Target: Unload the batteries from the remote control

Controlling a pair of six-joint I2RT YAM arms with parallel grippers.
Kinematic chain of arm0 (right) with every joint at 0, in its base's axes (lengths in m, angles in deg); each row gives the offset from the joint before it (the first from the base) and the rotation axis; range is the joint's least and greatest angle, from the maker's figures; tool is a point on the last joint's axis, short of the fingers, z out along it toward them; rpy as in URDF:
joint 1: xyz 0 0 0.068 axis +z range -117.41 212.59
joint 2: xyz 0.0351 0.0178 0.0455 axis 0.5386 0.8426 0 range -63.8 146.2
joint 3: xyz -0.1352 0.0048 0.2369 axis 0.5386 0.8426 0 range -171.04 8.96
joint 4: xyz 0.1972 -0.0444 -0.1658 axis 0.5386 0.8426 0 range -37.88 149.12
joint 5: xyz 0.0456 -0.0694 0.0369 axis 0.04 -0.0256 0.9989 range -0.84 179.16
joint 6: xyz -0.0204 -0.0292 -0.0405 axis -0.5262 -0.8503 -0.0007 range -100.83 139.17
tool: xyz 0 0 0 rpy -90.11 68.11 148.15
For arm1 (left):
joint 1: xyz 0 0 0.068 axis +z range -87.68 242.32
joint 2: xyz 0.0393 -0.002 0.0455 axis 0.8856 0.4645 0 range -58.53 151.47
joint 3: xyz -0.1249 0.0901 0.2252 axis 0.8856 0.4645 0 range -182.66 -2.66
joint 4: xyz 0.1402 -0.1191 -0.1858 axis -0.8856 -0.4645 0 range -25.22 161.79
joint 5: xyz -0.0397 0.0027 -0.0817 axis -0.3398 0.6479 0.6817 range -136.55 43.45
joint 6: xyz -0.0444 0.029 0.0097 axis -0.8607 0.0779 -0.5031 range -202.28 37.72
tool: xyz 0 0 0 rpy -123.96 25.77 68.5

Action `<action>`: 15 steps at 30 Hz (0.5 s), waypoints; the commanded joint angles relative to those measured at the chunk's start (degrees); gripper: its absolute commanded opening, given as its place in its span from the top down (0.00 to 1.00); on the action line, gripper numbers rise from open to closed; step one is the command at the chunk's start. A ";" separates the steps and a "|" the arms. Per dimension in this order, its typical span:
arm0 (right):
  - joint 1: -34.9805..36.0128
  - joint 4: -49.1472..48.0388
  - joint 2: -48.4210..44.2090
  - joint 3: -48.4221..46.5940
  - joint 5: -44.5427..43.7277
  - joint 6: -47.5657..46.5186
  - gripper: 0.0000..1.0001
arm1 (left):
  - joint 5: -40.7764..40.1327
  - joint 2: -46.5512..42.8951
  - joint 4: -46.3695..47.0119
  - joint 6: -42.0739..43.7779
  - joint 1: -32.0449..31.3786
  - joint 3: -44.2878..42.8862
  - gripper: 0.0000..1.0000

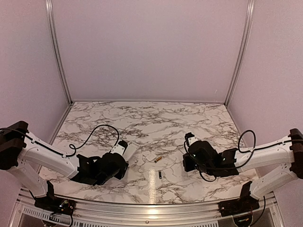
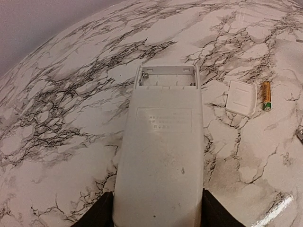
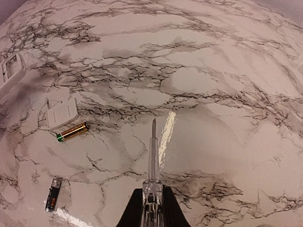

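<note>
The white remote control (image 2: 161, 156) lies back side up between the fingers of my left gripper (image 2: 157, 208), which is shut on its near end. Its battery compartment (image 2: 166, 76) at the far end is open and empty. The detached white back panel (image 2: 241, 98) lies on the marble to its right. The gold-orange battery (image 2: 266, 95) lies beside the panel; it also shows in the right wrist view (image 3: 72, 132) and the top view (image 1: 158, 159). The dark battery (image 3: 53, 194) lies nearer the front edge (image 1: 160, 174). My right gripper (image 3: 153, 201) is shut on a thin clear pen-like stick (image 3: 153, 151).
The marble table (image 1: 151, 118) is walled by pale panels at the back and both sides. A metal rail (image 1: 151, 208) runs along its front edge. My left gripper (image 1: 118, 164) and right gripper (image 1: 185, 163) flank the batteries. A bright glare streak (image 1: 151, 182) lies near the dark battery.
</note>
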 commanded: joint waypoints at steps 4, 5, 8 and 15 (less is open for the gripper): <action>0.32 -3.23 5.20 -1.61 -5.85 2.34 1.00 | -5.53 0.17 -6.90 -16.73 0.43 1.56 1.00; 0.34 -3.31 5.86 -1.56 -6.05 2.49 1.00 | -5.51 -0.14 -6.92 -17.71 0.44 2.25 1.00; 0.30 -3.79 7.61 -1.25 -6.12 3.11 1.00 | -5.20 -0.74 -5.83 -19.79 0.52 4.07 1.00; 0.50 -5.16 9.73 -0.31 -4.51 4.29 1.00 | -3.94 2.28 -5.50 -22.60 0.94 4.29 1.00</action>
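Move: The remote control, compartment empty, is already in the left hand. The bare table it is headed for lies roughly 5 cm left, 4 ahead and 9 below that hand; the orange battery is 16 cm right and 5 ahead, its loose cover 13 right and 7 ahead. The right hand holds a screwdriver over bare table some 11 cm below and 3 ahead; the orange battery lies 14 left and 4 ahead, the dark battery 13 left and 3 back. The remote, still gripped near its rear end, is carried left about 5 cm and lowered some 3 cm towards bare table, away from the batteries, while the left wrist swings its free end roughly 15 degrees counter-clockwise. The right hand sinks about 3 cm with the screwdriver, edging slightly forward and turning little. Both grips hold. ##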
